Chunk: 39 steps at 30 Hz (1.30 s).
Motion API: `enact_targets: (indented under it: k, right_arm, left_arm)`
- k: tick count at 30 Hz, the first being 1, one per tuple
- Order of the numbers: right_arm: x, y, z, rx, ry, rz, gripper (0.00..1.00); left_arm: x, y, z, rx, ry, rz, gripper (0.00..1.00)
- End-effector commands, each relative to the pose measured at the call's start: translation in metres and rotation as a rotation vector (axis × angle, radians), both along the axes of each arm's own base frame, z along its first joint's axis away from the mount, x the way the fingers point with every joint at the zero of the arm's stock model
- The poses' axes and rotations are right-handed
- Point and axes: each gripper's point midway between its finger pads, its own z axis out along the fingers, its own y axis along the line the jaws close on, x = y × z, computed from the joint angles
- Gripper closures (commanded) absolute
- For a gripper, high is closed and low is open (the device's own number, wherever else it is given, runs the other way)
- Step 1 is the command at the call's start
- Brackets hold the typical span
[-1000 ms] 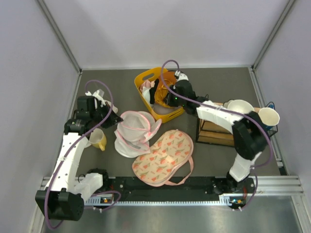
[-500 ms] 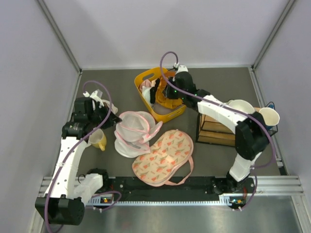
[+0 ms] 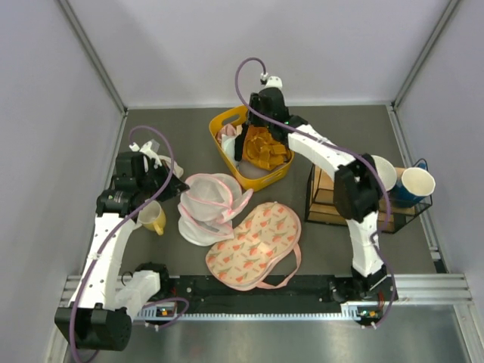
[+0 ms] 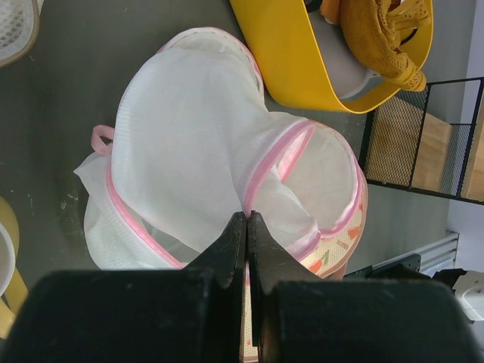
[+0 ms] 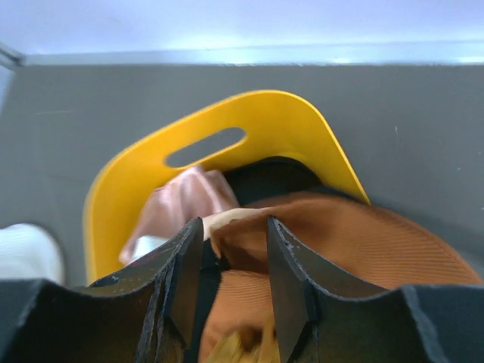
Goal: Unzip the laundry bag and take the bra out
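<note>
The laundry bag is a white mesh clamshell with pink zipper edging, lying unzipped and gaping at the table's centre left. My left gripper is shut on a pink edge of the laundry bag; from above, the left gripper sits at the bag's left side. The burnt-orange bra lies in the yellow basket. My right gripper hangs open just over the bra, its jaws either side of a fold of the fabric. From above, the right gripper points down into the basket.
A pale pink garment shares the yellow basket. A cream pouch with red print lies in front of the bag. A yellow cup stands by the left arm. At the right are a black wire rack and two cups.
The right wrist has swung toward the back of the basket and its jaws have spread apart; the bra now lies exposed in the basket. The left gripper keeps its hold.
</note>
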Motion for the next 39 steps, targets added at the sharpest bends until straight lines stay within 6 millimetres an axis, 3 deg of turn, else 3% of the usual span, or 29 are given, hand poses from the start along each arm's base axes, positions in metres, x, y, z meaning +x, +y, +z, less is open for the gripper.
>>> enact_targets:
  k: [1, 4, 7, 11, 12, 14, 15, 18, 19, 21, 24, 25, 26, 28, 29, 32, 33, 35, 36, 39]
  right_arm:
    - [0.034, -0.005, -0.050, -0.056, 0.079, -0.054, 0.61]
    - [0.046, 0.018, -0.075, -0.045, 0.125, 0.002, 0.61]
    - [0.047, 0.037, -0.068, 0.018, 0.133, 0.068, 0.61]
    - [0.034, 0.039, -0.029, 0.068, 0.100, 0.108, 0.60]
    - [0.028, 0.036, 0.006, 0.092, 0.050, 0.117, 0.59]
    - [0.018, 0.033, 0.025, 0.106, 0.022, 0.134, 0.55]
    - [0.006, 0.031, 0.058, 0.136, -0.019, 0.163, 0.53]
    - [-0.011, 0.028, 0.079, 0.154, -0.037, 0.199, 0.38]
    - [-0.019, 0.024, 0.098, 0.168, -0.062, 0.205, 0.30]
    - [-0.030, 0.021, 0.099, 0.168, -0.053, 0.219, 0.24]
    - [-0.048, 0.011, 0.111, 0.164, -0.062, 0.224, 0.18]
    - [-0.052, 0.007, 0.104, 0.154, -0.049, 0.219, 0.15]
    - [-0.061, -0.001, 0.120, 0.154, -0.078, 0.218, 0.14]
    - [-0.071, -0.010, 0.124, 0.137, -0.080, 0.206, 0.12]
    - [-0.082, -0.020, 0.133, 0.122, -0.099, 0.203, 0.11]
    - [-0.095, -0.044, 0.130, 0.044, -0.103, 0.152, 0.06]
    - [-0.105, -0.053, 0.143, 0.036, -0.127, 0.143, 0.04]
    - [-0.116, -0.066, 0.131, -0.028, -0.104, 0.125, 0.02]
    - [-0.124, -0.075, 0.140, -0.033, -0.119, 0.116, 0.01]
    - [-0.135, -0.095, 0.122, -0.101, -0.085, 0.073, 0.01]
  left_arm:
    - [0.003, 0.003, 0.011, 0.016, -0.038, 0.001, 1.00]
    - [0.003, 0.005, 0.015, 0.025, -0.032, 0.001, 1.00]
    - [0.003, 0.006, 0.017, 0.026, -0.039, 0.008, 1.00]
    - [-0.001, 0.004, 0.017, 0.013, -0.036, 0.007, 1.00]
    - [-0.001, 0.004, 0.017, 0.010, -0.038, 0.009, 1.00]
    - [-0.002, 0.004, 0.016, 0.012, -0.038, 0.008, 1.00]
    - [-0.001, 0.004, 0.016, 0.011, -0.041, 0.010, 1.00]
    - [-0.001, 0.004, 0.015, 0.013, -0.040, 0.010, 1.00]
    - [0.000, 0.004, 0.015, 0.011, -0.044, 0.010, 1.00]
    - [0.000, 0.003, 0.018, 0.007, -0.055, 0.010, 1.00]
    - [0.001, 0.004, 0.023, 0.006, -0.069, 0.012, 1.00]
    - [0.001, 0.004, 0.026, 0.006, -0.078, 0.011, 1.00]
    - [0.001, 0.004, 0.026, 0.010, -0.079, 0.012, 1.00]
    - [0.001, 0.006, 0.031, 0.016, -0.089, 0.015, 1.00]
    - [0.000, 0.006, 0.033, 0.019, -0.098, 0.016, 1.00]
    - [-0.001, 0.008, 0.039, 0.023, -0.113, 0.022, 1.00]
    - [-0.001, 0.008, 0.040, 0.023, -0.118, 0.022, 1.00]
    - [-0.002, 0.007, 0.041, 0.021, -0.123, 0.017, 1.00]
    - [-0.002, 0.007, 0.042, 0.022, -0.128, 0.013, 1.00]
    - [-0.001, 0.010, 0.041, 0.041, -0.132, 0.025, 1.00]
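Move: The bra lies bunched below the right hand, its middle about 9 cm down, some 2 cm back and 4 cm to the right; the rim of a rust cup shows between the half-open fingertips. The yellow basket's middle is about 5 cm back and 10 cm below that hand, the pink-and-white garment about 9 cm to the hand's left, 1 cm back. From the left hand, the bra lies roughly 22 cm forward and 28 cm right. Down and forward first, the half-open right hand dips about 11 cm into the far end of the basket at the bra's cups, then reverses, opening wide as it climbs some 22 cm and draws back and to the right, clear of the bra, the wrist turning slightly counter-clockwise. The left hand keeps its pinch on the laundry bag's pink edge, lifting about 2 cm late on. ##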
